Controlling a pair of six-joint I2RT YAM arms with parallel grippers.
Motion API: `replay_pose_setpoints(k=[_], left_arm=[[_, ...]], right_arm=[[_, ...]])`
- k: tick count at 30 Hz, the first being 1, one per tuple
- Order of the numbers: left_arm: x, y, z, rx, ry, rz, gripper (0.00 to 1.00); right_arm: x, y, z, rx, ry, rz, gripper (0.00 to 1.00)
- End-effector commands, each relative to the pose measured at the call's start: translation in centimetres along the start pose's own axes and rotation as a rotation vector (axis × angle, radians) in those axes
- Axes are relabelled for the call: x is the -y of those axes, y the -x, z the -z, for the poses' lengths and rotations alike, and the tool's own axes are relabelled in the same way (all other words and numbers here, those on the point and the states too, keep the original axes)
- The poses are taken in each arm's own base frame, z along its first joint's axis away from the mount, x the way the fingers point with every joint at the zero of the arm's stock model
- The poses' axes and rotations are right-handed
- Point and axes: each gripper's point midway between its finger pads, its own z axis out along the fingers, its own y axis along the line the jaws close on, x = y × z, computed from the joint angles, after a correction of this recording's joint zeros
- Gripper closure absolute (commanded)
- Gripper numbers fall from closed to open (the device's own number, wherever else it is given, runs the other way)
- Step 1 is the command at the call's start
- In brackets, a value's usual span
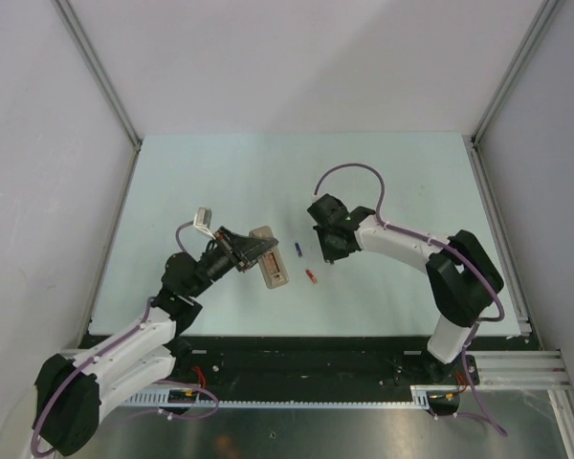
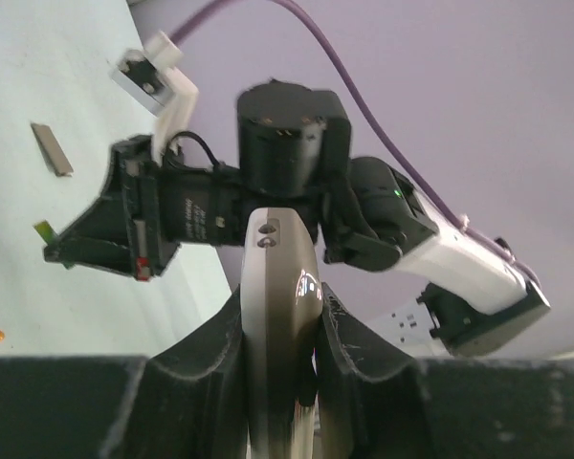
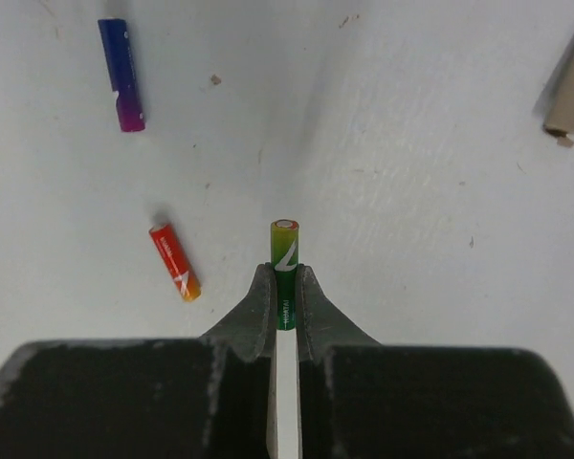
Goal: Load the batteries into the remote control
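My left gripper (image 2: pixel 280 308) is shut on the remote control (image 2: pixel 273 258), a slim pale handset held edge-on above the table (image 1: pixel 268 256). The right gripper (image 3: pixel 285 277) is shut on the green battery (image 3: pixel 285 251), whose tip sticks out past the fingertips just above the table. In the top view the right gripper (image 1: pixel 327 251) hangs a little right of the remote. The red battery (image 3: pixel 175 261) lies loose left of the right gripper's fingers, with the dark blue battery (image 3: pixel 121 75) farther off. Both also show between the two grippers: blue battery (image 1: pixel 298 251), red battery (image 1: pixel 312 276).
A small flat grey cover piece (image 2: pixel 53 149) lies on the pale green table (image 1: pixel 220 172) beyond the right gripper. Grey walls and metal rails (image 1: pixel 96 67) close in the table on three sides. A corner of the grey cover piece (image 3: pixel 569 96) shows at the right wrist view's upper right.
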Motion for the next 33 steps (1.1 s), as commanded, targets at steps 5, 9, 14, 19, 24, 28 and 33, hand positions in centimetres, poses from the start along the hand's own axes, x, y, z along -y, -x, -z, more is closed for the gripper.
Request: replay_pose_setpoints(k=[5, 9, 14, 19, 24, 28, 33], left_arm=[[0.7, -1.1, 1.5, -0.044, -0.068, -0.061, 1.00], [0.5, -1.2, 1.7, -0.046, -0.068, -0.062, 1.00], [0.5, -1.4, 1.8, -0.055, -0.069, -0.051, 1.00], [0.3, -1.6, 1.9, -0.067, -0.063, -0.042, 1.00], [0.2, -1.6, 1.8, -0.066, -0.063, -0.053, 1.00], [0.6, -1.4, 1.6, -0.065, -0.069, -0.060, 1.00], [1.4, -0.9, 1.0, -0.061, -0.080, -0.077, 1.00]], right_arm=[[0.9, 1.0, -3.3, 0.018, -0.044, 0.053, 1.00], [1.3, -0.1, -4.6, -0.031, -0.051, 0.052, 0.91], [1.4, -0.9, -5.1, -0.054, -0.051, 0.045, 0.72], [1.2, 0.3, -3.6, -0.002, -0.041, 0.017, 0.51], [0.8, 2.7, 0.0, 0.102, -0.013, -0.036, 0.45], [0.2, 5.3, 6.7, 0.257, 0.065, -0.104, 0.45], [-3.8, 5.3, 14.1, 0.382, 0.323, -0.101, 0.44]])
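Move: The right hand holds the green battery over its laying spot, about 5 cm below, 2 cm ahead and 1 cm right. From this hand, the red battery lies some 5 cm left and 3 cm back, the blue one 8 cm left and 5 cm ahead, the brown cover roughly 12 cm right and 11 cm ahead. From the left hand, which holds the remote, that spot is about 17 cm right, 5 cm ahead and 20 cm below. The right hand lowers the green battery about 5 cm to the table, opens, and rises some 14 cm clear. ##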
